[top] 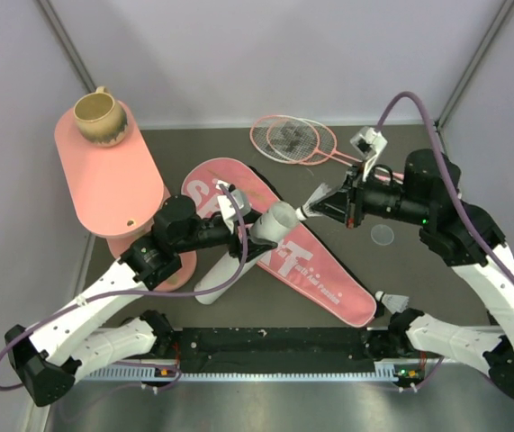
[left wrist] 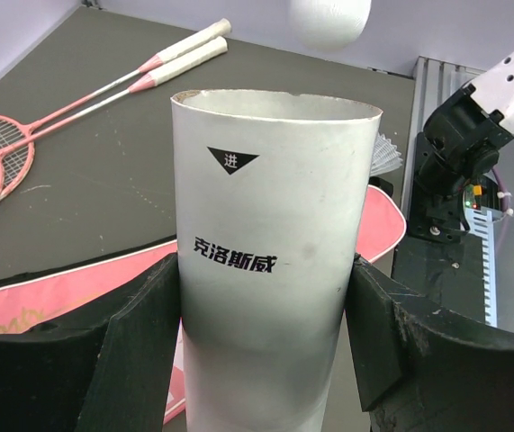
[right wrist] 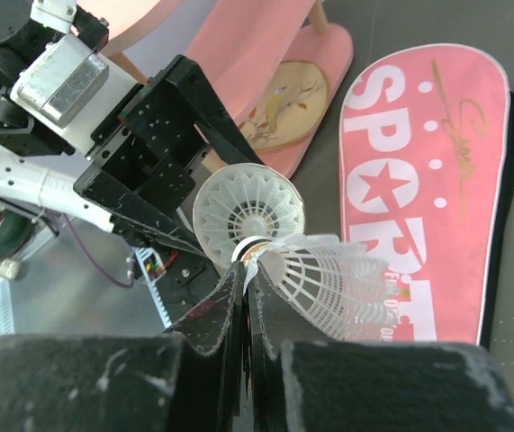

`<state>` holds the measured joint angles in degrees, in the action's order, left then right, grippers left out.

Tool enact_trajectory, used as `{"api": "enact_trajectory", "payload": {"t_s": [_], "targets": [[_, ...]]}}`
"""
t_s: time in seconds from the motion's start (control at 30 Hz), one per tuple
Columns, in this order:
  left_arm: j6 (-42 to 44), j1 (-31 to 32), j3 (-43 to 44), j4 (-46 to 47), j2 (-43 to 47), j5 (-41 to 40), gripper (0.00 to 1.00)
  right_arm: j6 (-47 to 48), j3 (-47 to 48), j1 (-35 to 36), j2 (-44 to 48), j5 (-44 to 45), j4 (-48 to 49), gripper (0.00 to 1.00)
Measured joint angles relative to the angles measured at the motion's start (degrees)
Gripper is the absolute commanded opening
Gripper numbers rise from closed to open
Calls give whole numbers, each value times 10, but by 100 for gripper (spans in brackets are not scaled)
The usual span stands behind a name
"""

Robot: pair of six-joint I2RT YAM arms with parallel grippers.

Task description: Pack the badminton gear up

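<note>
My left gripper grips the long white tube, a finger on each side, and holds it tilted over the pink "SPORT" bag. The tube's open mouth faces right. My right gripper is shut on the skirt of a white shuttlecock, whose cork hangs just off the tube mouth. Beyond the fingertips a round skirt shows end-on. Two pink rackets lie at the back. Another shuttlecock lies at the bag's near right end.
A pink oval tiered table stands at the left with a tan mug on top. A small clear disc lies on the dark mat right of the bag. Grey walls close in the back and both sides.
</note>
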<state>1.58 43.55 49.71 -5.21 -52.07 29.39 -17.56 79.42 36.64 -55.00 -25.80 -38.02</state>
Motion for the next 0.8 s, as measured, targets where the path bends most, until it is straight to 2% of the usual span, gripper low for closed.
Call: {"api": "enact_trajectory", "payload": {"t_s": [0.23, 0.33, 0.37, 0.43, 0.47, 0.57, 0.67, 0.8], "targets": [[-2, 1, 0, 0, -6, 13, 3, 6, 13, 53, -63, 9, -5, 0], [-2, 1, 0, -1, -7, 16, 3, 5, 13, 66, -80, 7, -4, 15], [-2, 1, 0, -1, -7, 17, 3, 2, 13, 68, -82, 5, -2, 27], [-2, 1, 0, -1, -7, 17, 3, -4, 13, 70, -84, -5, 4, 39], [-2, 1, 0, -1, -7, 17, 3, -7, 12, 70, -83, -9, 8, 49], [-2, 2, 0, -1, -7, 17, 3, -17, 7, 71, -71, -15, 25, 65], [-1, 2, 0, -1, -7, 17, 3, -24, -4, 71, -43, -3, 29, 69], [-2, 5, 0, -3, -7, 17, 3, -30, -21, 52, -2, 34, 28, 70]]}}
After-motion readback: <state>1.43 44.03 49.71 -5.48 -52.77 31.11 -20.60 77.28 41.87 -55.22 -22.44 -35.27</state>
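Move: The right hand holds a shuttlecock cork-first at the tube: the tube's mouth is about 6 cm to its left, level fore and aft, and some 4 cm lower. On the table some 36 cm below the hand, the racket bag's middle is 11 cm ahead and 7 cm left, the clear lid about 13 cm ahead and 22 cm right. From the left hand, gripping the tube, the mouth is some 5 cm up, 4 cm right and 2 cm ahead. Leftward and down, the right hand carries the shuttlecock about 5 cm across and 3 cm lower to the tube mouth, then opens its fingers wide to let go there and backs off right and up by some 3 cm. The left hand keeps its grip, holding the tube almost still with the mouth tilted up. ##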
